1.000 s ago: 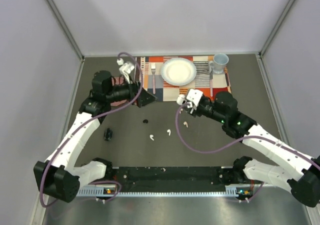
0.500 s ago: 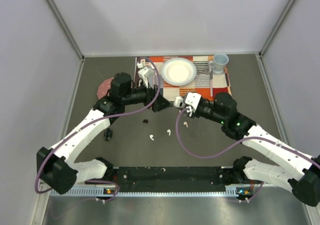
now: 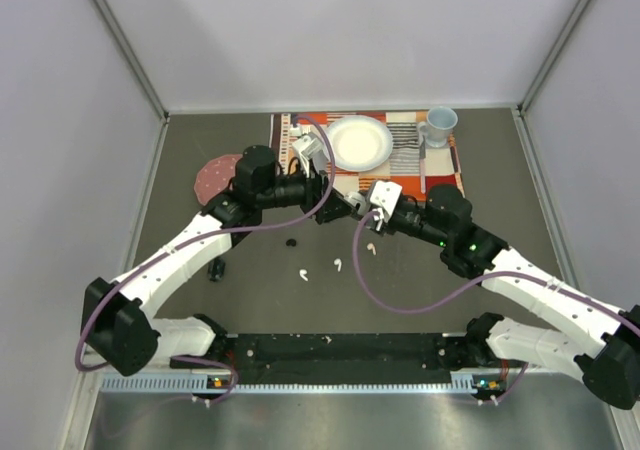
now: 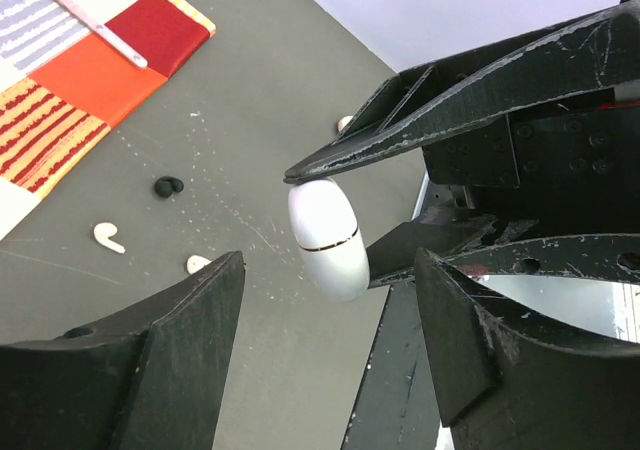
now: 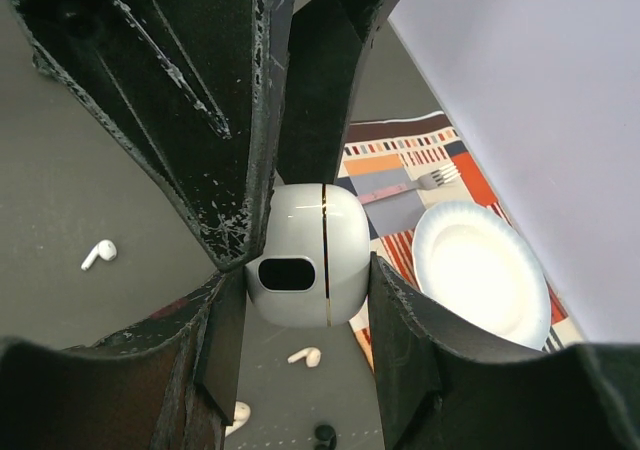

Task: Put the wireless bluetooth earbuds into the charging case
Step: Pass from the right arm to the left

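My right gripper [image 5: 308,278] is shut on the white charging case [image 5: 308,255], whose lid is closed, and holds it above the table. The case [image 4: 327,238] also shows in the left wrist view, between the right fingers. My left gripper [image 4: 330,355] is open right in front of it, one finger to each side, not touching it. The two grippers meet just below the placemat [image 3: 345,206]. On the dark table lie a black earbud [image 3: 291,241], two white earbuds [image 3: 302,274] [image 3: 338,265] and a pale pink earbud [image 3: 371,249].
A striped placemat [image 3: 440,170] at the back carries a white plate [image 3: 357,142], a fork [image 3: 307,155] and a pale blue mug [image 3: 438,124]. A reddish disc [image 3: 212,175] lies at the left. A small black object [image 3: 215,268] sits beside the left arm.
My left arm has swung right from the placemat's left edge to the case in the right gripper, and its jaws have narrowed. The right arm has hardly moved.
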`<state>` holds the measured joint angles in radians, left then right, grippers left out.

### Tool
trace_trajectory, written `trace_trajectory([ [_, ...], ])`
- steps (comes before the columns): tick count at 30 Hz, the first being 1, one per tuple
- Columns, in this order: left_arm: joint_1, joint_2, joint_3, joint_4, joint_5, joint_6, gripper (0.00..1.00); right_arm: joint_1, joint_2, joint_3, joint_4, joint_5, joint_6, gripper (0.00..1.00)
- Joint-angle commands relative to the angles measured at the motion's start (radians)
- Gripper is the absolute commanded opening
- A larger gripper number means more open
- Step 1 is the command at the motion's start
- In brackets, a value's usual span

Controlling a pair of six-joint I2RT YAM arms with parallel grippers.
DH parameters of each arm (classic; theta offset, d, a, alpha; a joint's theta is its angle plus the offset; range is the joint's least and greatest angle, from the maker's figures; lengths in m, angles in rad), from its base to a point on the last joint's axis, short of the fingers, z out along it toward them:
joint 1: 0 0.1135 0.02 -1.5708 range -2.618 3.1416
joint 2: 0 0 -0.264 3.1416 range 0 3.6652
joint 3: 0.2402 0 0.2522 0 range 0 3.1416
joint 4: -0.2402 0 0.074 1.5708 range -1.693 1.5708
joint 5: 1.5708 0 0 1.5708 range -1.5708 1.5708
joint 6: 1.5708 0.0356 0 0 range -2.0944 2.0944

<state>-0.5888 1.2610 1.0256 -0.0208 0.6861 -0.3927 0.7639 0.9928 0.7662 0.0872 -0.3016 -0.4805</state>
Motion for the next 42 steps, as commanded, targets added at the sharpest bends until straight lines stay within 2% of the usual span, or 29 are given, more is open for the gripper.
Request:
trace_trajectory([
  [1,-0.005,0.003,0.014,0.082,0.021,0.015,0.68,0.011,0.0,0.036,0.066,-0.022,0.02,0.13],
  [4,-0.006,0.009,0.019,0.09,0.024,0.008,0.6,0.014,0.0,0.036,0.068,-0.024,0.022,0.13],
  [8,-0.006,0.02,0.016,0.093,0.033,0.009,0.55,0.012,0.0,0.035,0.072,-0.022,0.028,0.13],
  [14,-0.008,0.026,0.008,0.088,0.036,0.002,0.56,0.012,-0.002,0.03,0.074,-0.024,0.029,0.14],
  [24,-0.009,0.046,0.014,0.087,0.047,0.0,0.48,0.021,-0.003,0.03,0.075,-0.018,0.019,0.14],
  [33,-0.013,0.052,0.014,0.084,0.043,0.003,0.46,0.029,-0.005,0.025,0.075,-0.019,0.014,0.15],
  [40,-0.02,0.066,0.028,0.058,0.052,0.026,0.13,0.032,-0.009,0.015,0.1,0.004,0.014,0.2],
  [41,-0.02,0.066,0.03,0.056,0.052,0.031,0.04,0.032,-0.01,0.013,0.109,0.007,0.02,0.23],
  [42,-0.022,0.064,0.031,0.047,0.049,0.035,0.0,0.031,-0.011,0.01,0.117,0.016,0.023,0.27],
])
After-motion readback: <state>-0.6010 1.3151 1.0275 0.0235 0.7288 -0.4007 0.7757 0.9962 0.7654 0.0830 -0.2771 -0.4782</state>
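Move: The charging case is still pinched in the right fingers, its middle about 1 cm to the left of the right hand's point and level with it. From the left hand, which points to the right with open fingers, the case is roughly 2 cm to the right and 1 cm lower. Far below, some 24 cm down, one earbud lies about 6 cm ahead and 5 cm right of the left hand, another about 2 cm back and 6 cm right; the plate is around 26 cm ahead and 3 cm right. The left hand eases about 1 cm to the right and nearly as far down towards the charging case, its attitude almost unchanged, while its fingers close in stages from wide open to roughly half that gap, one on each side of the case. The left fingers end up pinching the near end of the case, and the right hand stays in place and keeps its own grip throughout. ##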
